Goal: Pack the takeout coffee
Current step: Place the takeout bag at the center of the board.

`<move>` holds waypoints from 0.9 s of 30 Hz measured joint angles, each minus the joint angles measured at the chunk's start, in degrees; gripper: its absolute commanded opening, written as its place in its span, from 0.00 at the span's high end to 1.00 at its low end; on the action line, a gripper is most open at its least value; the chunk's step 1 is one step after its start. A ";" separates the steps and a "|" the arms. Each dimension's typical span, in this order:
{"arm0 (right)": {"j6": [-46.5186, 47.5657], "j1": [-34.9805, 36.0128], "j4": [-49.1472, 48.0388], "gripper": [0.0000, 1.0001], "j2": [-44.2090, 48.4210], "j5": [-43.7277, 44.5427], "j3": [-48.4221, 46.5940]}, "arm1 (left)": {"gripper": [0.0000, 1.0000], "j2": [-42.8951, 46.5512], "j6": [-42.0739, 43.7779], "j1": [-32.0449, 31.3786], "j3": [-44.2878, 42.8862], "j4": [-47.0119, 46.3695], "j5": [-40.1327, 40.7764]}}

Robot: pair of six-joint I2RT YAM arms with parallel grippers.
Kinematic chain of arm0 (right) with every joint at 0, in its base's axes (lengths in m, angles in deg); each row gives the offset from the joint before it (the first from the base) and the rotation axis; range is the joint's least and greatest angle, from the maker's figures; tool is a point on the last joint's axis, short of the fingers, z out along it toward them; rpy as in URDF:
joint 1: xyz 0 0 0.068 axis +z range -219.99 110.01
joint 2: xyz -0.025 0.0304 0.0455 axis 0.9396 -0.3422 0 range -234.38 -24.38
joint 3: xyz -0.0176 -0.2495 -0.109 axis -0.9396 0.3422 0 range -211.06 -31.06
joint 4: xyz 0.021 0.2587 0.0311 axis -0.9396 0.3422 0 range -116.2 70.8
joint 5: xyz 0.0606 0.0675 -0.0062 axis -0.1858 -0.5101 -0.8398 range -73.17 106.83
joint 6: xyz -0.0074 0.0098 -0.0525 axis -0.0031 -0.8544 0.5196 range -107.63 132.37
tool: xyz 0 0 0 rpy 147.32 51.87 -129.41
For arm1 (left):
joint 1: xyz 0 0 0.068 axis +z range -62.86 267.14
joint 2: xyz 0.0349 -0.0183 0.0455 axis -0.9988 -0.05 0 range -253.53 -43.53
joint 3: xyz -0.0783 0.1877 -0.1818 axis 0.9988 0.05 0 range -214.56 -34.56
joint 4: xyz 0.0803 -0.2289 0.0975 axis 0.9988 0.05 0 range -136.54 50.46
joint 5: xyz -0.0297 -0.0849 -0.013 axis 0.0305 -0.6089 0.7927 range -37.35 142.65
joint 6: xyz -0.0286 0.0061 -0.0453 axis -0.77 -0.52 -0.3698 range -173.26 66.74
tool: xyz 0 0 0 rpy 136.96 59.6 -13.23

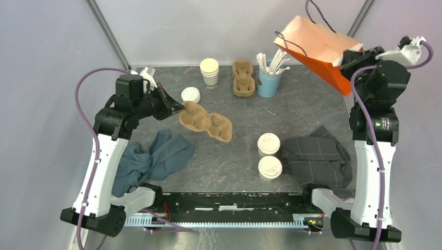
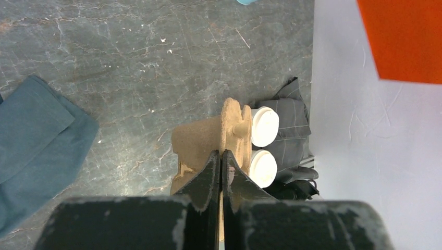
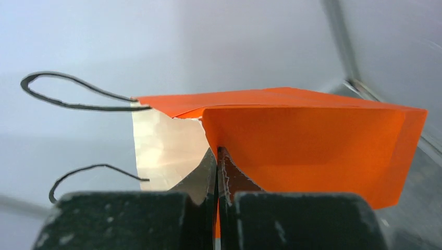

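Observation:
Two takeout coffee cups with white lids stand side by side near the table's front, one (image 1: 269, 144) behind the other (image 1: 270, 167); the left wrist view shows them (image 2: 265, 126) (image 2: 262, 167) past the carrier. My left gripper (image 1: 176, 107) (image 2: 220, 154) is shut on the rim at the near-left end of a brown pulp cup carrier (image 1: 207, 122) (image 2: 200, 139), its wells empty. At the back right, my right gripper (image 1: 345, 58) (image 3: 217, 151) is shut on the edge of an orange paper bag (image 1: 318, 44) (image 3: 312, 133), held tilted with its mouth facing left.
A stack of lidless cups (image 1: 209, 72), a loose white lid (image 1: 191, 95), spare carriers (image 1: 243, 78) and a blue cup of stirrers (image 1: 269, 78) line the back. A blue cloth (image 1: 154, 156) lies front left. A grey checked cloth (image 1: 318, 156) lies front right beside the coffees.

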 measured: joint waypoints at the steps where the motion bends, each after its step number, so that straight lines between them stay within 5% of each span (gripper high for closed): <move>1: 1.07 0.02 -1.73 1.00 -0.22 -3.08 -0.72 | 0.98 0.33 0.00 0.00 -0.07 0.13 -0.20; 10: 0.44 1.29 -14.43 1.00 -4.09 -29.66 1.14 | 0.98 8.13 -0.02 0.00 -0.04 1.40 -1.36; 20: -2.69 17.29 -15.93 1.00 -11.06 -38.40 2.03 | 0.98 22.03 -0.04 0.00 -2.14 6.36 -1.84; 27: -3.61 25.35 -12.07 1.00 -17.40 -40.96 3.43 | 0.98 22.53 -0.04 -0.04 -17.22 8.70 -3.48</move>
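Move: The bag is already in the right gripper; the board's centre, where it has to go, lies about 35 cm to this hand's left, 4 cm nearer the base and 47 cm below. The stick bucket stands roughly 10 cm farther out and 13 cm left of the hand, the farther lidded cup 12 cm back and 16 cm left, both some 42 cm down. From the left hand, the centre is about 17 cm right, 4 cm ahead and 33 cm below. Swing the right gripper left about 28 cm towards the middle of the board, lifting slightly at first and then sinking to finish some 8 cm lower, turning it about 65 degrees counter-clockwise and keeping the bag pinched. Meanwhile draw the left gripper back and up, away from the centre, its fingers tipping upwards and still gripping the cup carrier. ##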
